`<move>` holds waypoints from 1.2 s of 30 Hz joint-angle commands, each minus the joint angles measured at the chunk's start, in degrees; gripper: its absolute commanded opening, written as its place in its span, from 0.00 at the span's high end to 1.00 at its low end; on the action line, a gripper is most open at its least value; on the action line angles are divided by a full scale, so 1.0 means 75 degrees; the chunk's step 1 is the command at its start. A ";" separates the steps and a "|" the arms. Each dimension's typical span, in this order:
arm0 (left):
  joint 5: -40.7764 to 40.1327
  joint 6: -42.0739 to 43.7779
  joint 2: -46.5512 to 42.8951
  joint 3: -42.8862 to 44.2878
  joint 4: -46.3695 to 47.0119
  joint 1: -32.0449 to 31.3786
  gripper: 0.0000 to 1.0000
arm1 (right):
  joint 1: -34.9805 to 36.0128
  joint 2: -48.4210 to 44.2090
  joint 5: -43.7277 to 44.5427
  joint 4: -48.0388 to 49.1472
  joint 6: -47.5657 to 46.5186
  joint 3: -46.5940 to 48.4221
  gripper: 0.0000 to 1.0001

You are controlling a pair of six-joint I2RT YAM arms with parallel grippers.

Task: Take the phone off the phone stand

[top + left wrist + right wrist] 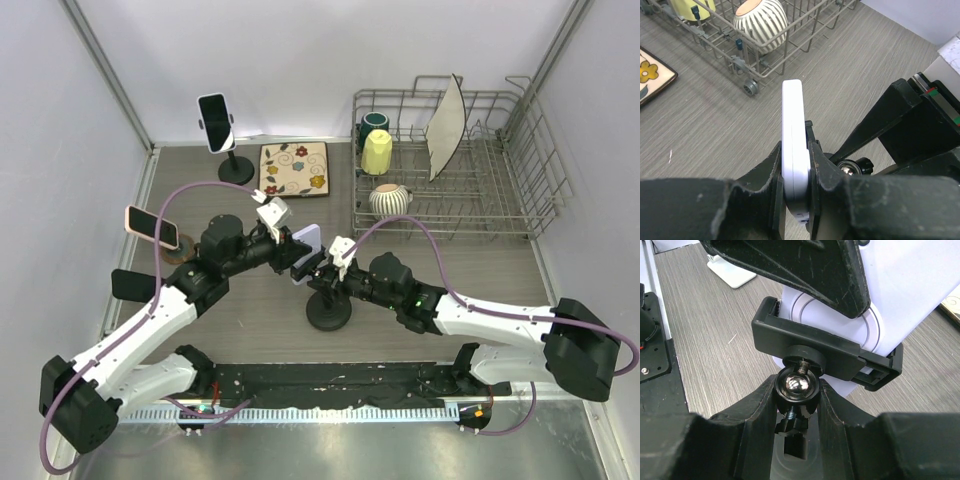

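Observation:
The white phone [306, 243] sits in the black clamp [820, 347] of the phone stand, whose round base [328, 316] rests on the table's middle. My left gripper [796, 150] is shut on the phone, one finger on each flat face, and the phone shows edge-on [792, 115]. In the top view this left gripper [298, 262] reaches in from the left. My right gripper [798, 390] is shut on the stand's neck, its fingers [750, 415] pressing the socket just under the shiny ball joint [799, 383]. The phone's white back [910, 290] fills the upper right of the right wrist view.
Two other stands with phones are at the left: one upright at the back [216, 122], one tilted near the left wall [151, 227]. A floral tile [294, 169] lies behind. A wire dish rack [450, 170] holding cups, a striped bowl [761, 19] and a plate stands at the back right.

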 commanded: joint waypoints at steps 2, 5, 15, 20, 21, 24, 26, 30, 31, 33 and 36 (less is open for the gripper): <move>-0.1891 0.1181 -0.0686 0.0595 0.1301 0.1119 1.00 | 0.0048 0.0108 -0.0230 -0.2012 -0.0168 -0.0450 0.99; -0.1856 0.1192 -0.0767 0.0571 0.1301 0.1248 1.00 | 0.0048 0.0155 -0.0195 -0.2024 -0.0156 -0.0462 0.99; -0.1784 0.0476 -0.0053 0.0361 0.1934 -0.0132 1.00 | 0.0048 0.0131 0.0636 -0.1615 0.0383 -0.0216 0.99; -0.3612 0.1015 0.0029 -0.0038 0.2204 -0.1680 1.00 | 0.0060 0.0365 0.1269 -0.1286 0.0711 -0.0275 0.91; -0.3776 0.1086 0.0134 -0.0061 0.2239 -0.1809 1.00 | 0.0037 0.0389 0.1305 -0.1251 0.0746 -0.0251 0.89; -0.4164 0.1110 0.0286 -0.0085 0.2286 -0.2149 1.00 | 0.0048 0.0342 0.1305 -0.1204 0.0851 -0.0216 0.75; -0.4234 0.1110 0.0345 -0.0085 0.2298 -0.2301 1.00 | 0.0048 0.0261 0.1351 -0.1204 0.0887 -0.0193 0.64; -0.4258 0.1052 0.0427 -0.0097 0.2333 -0.2490 1.00 | 0.0048 0.0108 0.1504 -0.1017 0.1004 -0.0157 0.47; -0.4258 0.1017 0.0439 -0.0097 0.2333 -0.2525 1.00 | 0.0048 0.0108 0.1504 -0.0958 0.1039 -0.0157 0.43; -0.4258 0.0993 0.0451 -0.0097 0.2344 -0.2583 1.00 | 0.0048 0.0154 0.1516 -0.0899 0.1051 -0.0111 0.39; -0.4223 0.0982 0.0486 -0.0085 0.2333 -0.2642 1.00 | 0.0048 0.0213 0.1539 -0.0748 0.1051 -0.0017 0.36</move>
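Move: My left hand already pinches the phone, whose middle is about 2 cm right of my fingers and 1 cm farther out. The stand's clamp still grips it, some 4 cm to this hand's right and 1 cm back. My right hand already holds the stand's ball joint, right at its fingertips; from there the phone lies roughly 5 cm ahead, 4 cm left and 5 cm higher, and the stand's round base sits straight below, some 12 cm down. My left hand keeps its pinch on the phone, draws barely 1 cm farther left, then turns back and carries the phone about 4 cm right towards my right hand, twisting some 15 degrees. My right hand keeps hold of the ball joint at first, then opens its fingers and lets go, sinking about 5 cm and drawing some 3 cm to the right. ##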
